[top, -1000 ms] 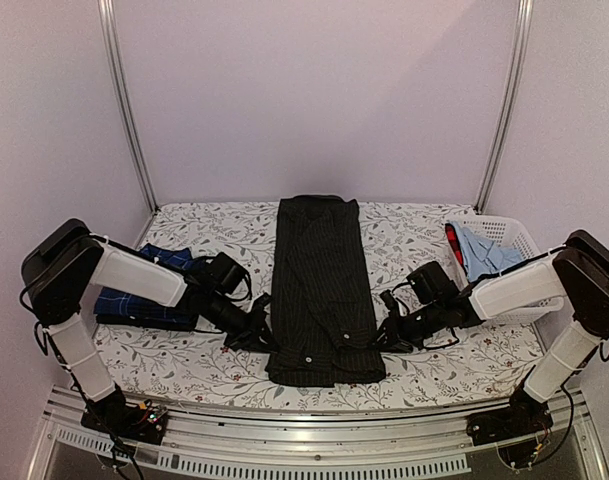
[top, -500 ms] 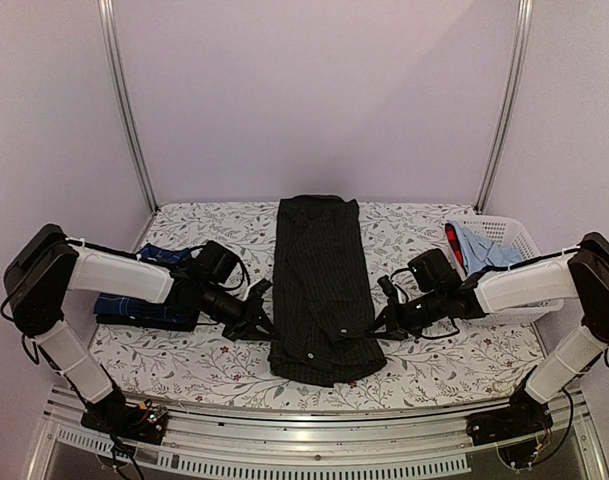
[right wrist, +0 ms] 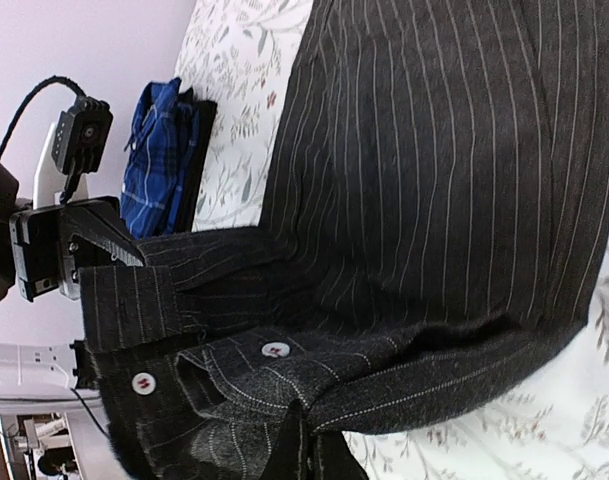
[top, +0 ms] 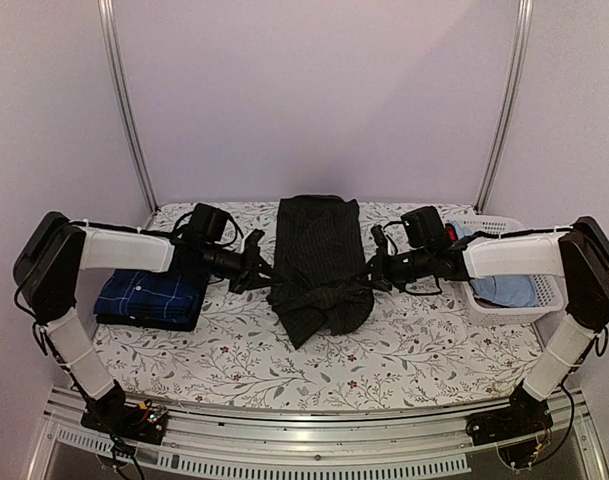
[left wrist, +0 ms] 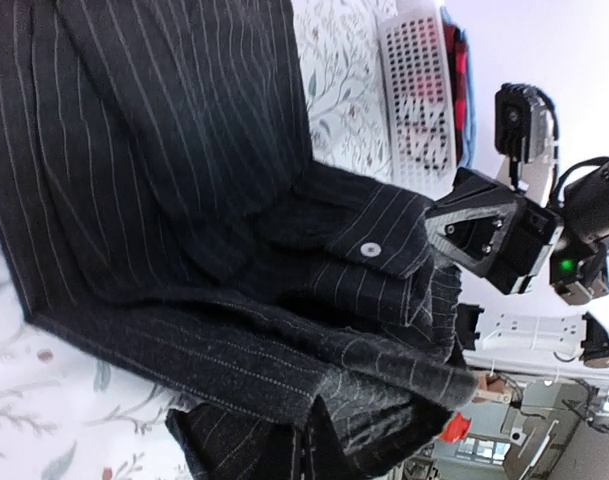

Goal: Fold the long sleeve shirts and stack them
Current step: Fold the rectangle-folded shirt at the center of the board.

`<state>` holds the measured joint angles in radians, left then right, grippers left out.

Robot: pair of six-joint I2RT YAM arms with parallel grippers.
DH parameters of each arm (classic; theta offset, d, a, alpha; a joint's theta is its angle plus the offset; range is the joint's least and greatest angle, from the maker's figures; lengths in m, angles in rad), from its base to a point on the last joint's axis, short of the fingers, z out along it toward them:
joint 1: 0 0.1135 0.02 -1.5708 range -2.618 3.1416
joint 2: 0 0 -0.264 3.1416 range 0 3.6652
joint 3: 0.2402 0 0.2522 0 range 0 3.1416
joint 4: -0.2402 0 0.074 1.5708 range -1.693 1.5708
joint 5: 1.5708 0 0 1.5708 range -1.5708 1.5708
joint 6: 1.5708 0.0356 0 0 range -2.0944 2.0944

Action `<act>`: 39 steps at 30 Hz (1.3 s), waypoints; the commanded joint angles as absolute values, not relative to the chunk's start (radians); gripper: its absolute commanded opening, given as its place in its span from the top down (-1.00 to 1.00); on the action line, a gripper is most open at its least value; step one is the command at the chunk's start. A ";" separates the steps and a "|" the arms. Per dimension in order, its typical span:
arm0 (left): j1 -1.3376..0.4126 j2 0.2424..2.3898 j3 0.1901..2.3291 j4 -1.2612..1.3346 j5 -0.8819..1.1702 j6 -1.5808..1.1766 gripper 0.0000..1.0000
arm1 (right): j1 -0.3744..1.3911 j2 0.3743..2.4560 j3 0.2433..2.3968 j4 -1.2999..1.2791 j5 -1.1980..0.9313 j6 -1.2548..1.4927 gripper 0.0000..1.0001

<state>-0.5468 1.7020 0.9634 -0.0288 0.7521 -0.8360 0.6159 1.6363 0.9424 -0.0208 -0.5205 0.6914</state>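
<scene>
The black pinstriped long sleeve shirt (top: 319, 240) lies lengthwise at the table's middle. Its near end is raised and bunched between both grippers, with a corner hanging down in front. My left gripper (top: 262, 272) is shut on the shirt's left edge and my right gripper (top: 374, 268) on its right edge. In the left wrist view my own fingertips pinch the striped cloth (left wrist: 184, 150). The right wrist view shows the cloth (right wrist: 444, 150) pinched at the bottom, with two buttons showing. The navy checked shirt (top: 149, 295) lies folded at the left.
A white basket (top: 489, 222) stands at the right under my right arm, holding a light blue cloth (top: 504, 288) and something red. The floral table cover (top: 234, 355) spans the table. Metal posts rise at both back corners.
Both grippers closed on the black shirt's near end, lifted it and carried it toward the far side. The shirt now looks shorter and doubled over. Both arms stretched farther out.
</scene>
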 commanded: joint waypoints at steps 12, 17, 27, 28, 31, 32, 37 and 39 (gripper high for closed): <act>-0.450 2.141 1.241 0.261 0.611 -0.987 1.00 | 0.497 2.157 1.339 0.061 -0.446 0.703 1.00; -0.468 2.143 1.212 0.252 0.590 -0.988 1.00 | 0.499 2.170 1.294 0.073 -0.441 0.712 1.00; -0.506 1.985 0.969 0.282 0.567 -1.012 1.00 | 0.581 2.026 1.053 0.154 -0.426 0.773 1.00; -0.507 1.957 0.939 0.282 0.563 -1.011 1.00 | 0.593 2.003 1.019 0.167 -0.421 0.784 1.00; -0.512 1.871 0.880 0.264 0.551 -0.996 1.00 | 0.626 1.913 0.939 0.193 -0.396 0.826 1.00; -0.514 1.843 0.873 0.252 0.547 -0.992 1.00 | 0.634 1.888 0.920 0.198 -0.388 0.839 1.00; -0.518 1.800 0.887 0.223 0.544 -0.980 1.00 | 0.630 1.830 0.897 0.201 -0.347 0.856 1.00; -0.517 1.807 0.913 0.209 0.546 -0.973 1.00 | 0.624 1.829 0.911 0.201 -0.349 0.856 1.00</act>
<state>-0.5106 1.8172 0.8764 0.2401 0.5632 -0.9977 0.6373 1.8660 0.8982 0.1917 -0.3920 0.8356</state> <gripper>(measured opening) 0.006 0.004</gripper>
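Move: Beneath and beyond the two raised hands, which already pinch the lifted near end of the dark pinstriped shirt, lies its flat body: its middle is about 14 cm ahead and 11 cm to the right of the left hand, about 14 cm ahead and 11 cm to the left of the right hand, some 10 cm below both. The blue plaid stack sits roughly 29 cm left of the left hand and 4 cm ahead; the white basket's middle is about 34 cm right of the right hand and 10 cm ahead. Carrying the pinched shirt end forward over its own body, both arms reach about 13 cm and sink some 10 cm to the cloth, turning to point farther forward. Then, fingers still shut, they draw it back towards the bases, the left about 8 cm, rising some 5 cm late on, the right about 11 cm, staying low. ##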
